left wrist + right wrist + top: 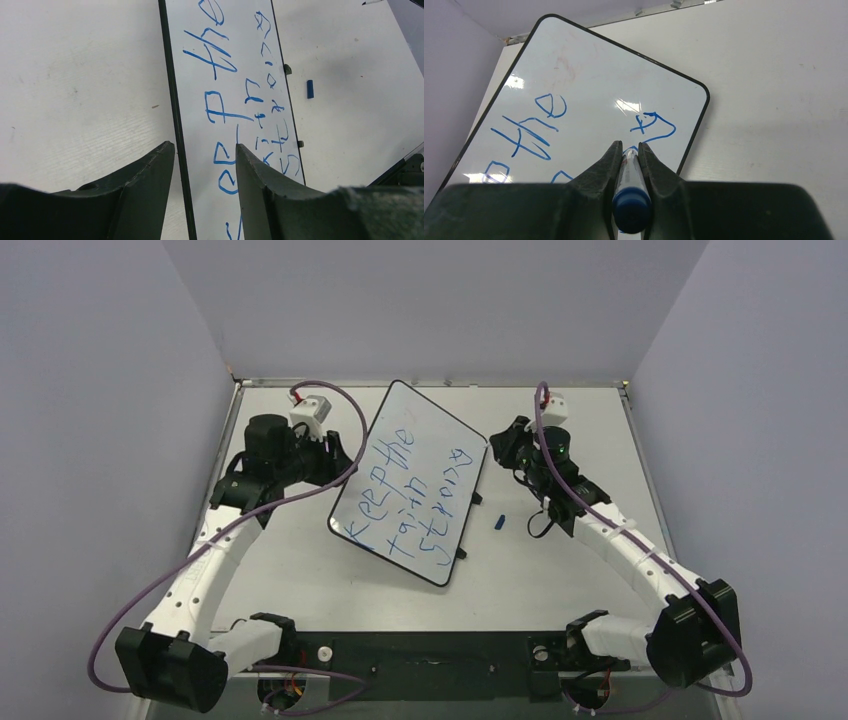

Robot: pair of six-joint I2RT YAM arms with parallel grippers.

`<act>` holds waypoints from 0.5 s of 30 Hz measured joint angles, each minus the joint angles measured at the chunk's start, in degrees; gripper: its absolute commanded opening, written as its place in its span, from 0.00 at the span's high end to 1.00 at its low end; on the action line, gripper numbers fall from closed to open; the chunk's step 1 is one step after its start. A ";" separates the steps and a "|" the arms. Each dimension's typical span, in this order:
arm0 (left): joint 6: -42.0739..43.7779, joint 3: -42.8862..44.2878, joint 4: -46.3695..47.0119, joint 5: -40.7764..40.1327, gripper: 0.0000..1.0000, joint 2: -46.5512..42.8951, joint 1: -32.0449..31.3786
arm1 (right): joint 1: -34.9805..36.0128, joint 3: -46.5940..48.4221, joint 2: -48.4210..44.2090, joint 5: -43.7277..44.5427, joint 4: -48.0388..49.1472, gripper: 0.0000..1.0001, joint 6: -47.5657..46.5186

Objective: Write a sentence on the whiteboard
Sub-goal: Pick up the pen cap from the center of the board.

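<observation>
The whiteboard (410,405) lies tilted on the table between the two arms. The sentence (415,495) runs over it in slanted blue lines, reading roughly "Keep the faith strong". My left gripper (338,458) is at the board's left edge. In the left wrist view it (204,146) is open, and the whiteboard's (191,92) black rim runs between the jaws without touching either. My right gripper (500,447) hovers at the board's far right corner. In the right wrist view it (628,146) is shut on a blue marker pen (630,185), tip over the last word (651,127).
A small blue pen cap (500,522) lies on the table just right of the board, also seen as the cap (310,89) in the left wrist view. Grey walls close in the table on three sides. Purple cables loop from both arms.
</observation>
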 measured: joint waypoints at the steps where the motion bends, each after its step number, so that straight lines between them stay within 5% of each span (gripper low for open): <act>1: 0.07 0.52 -0.17 -0.48 0.54 -0.13 -0.04 | -0.13 0.00 -0.42 0.11 -0.07 1.00 -0.04; 9: 0.31 5.03 -3.45 -4.17 0.53 -1.18 -1.68 | -0.76 0.00 -2.58 0.61 -0.70 1.00 -0.39; 15: 0.28 10.78 -5.70 -11.78 0.54 -1.03 -13.44 | -1.57 1.16 -5.16 1.95 -4.35 1.00 -1.33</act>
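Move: The blue pen cap lies on the table roughly 31 cm to the right of the half-open left hand, some 3 cm farther out and about 22 cm below. Nearest the cap are the board's two black clips: one 5 cm left of it and 5 cm farther out, the other 8 cm left and 8 cm nearer. The whiteboard's middle is about 12 cm right of the left hand, 9 cm ahead, 15 cm below. From the right hand, the cap lies 3 cm right, 3 cm back, 22 cm below. The pen cap stays untouched while the left hand, clear of the whiteboard's left edge and still about half open, first rises straight up, then also swings right over the board and slightly back: about 6 cm up and 4 cm right in all, fingers tipping up a little. The right hand keeps its grip on the marker and draws up and right, away from the board, some 3 cm. ##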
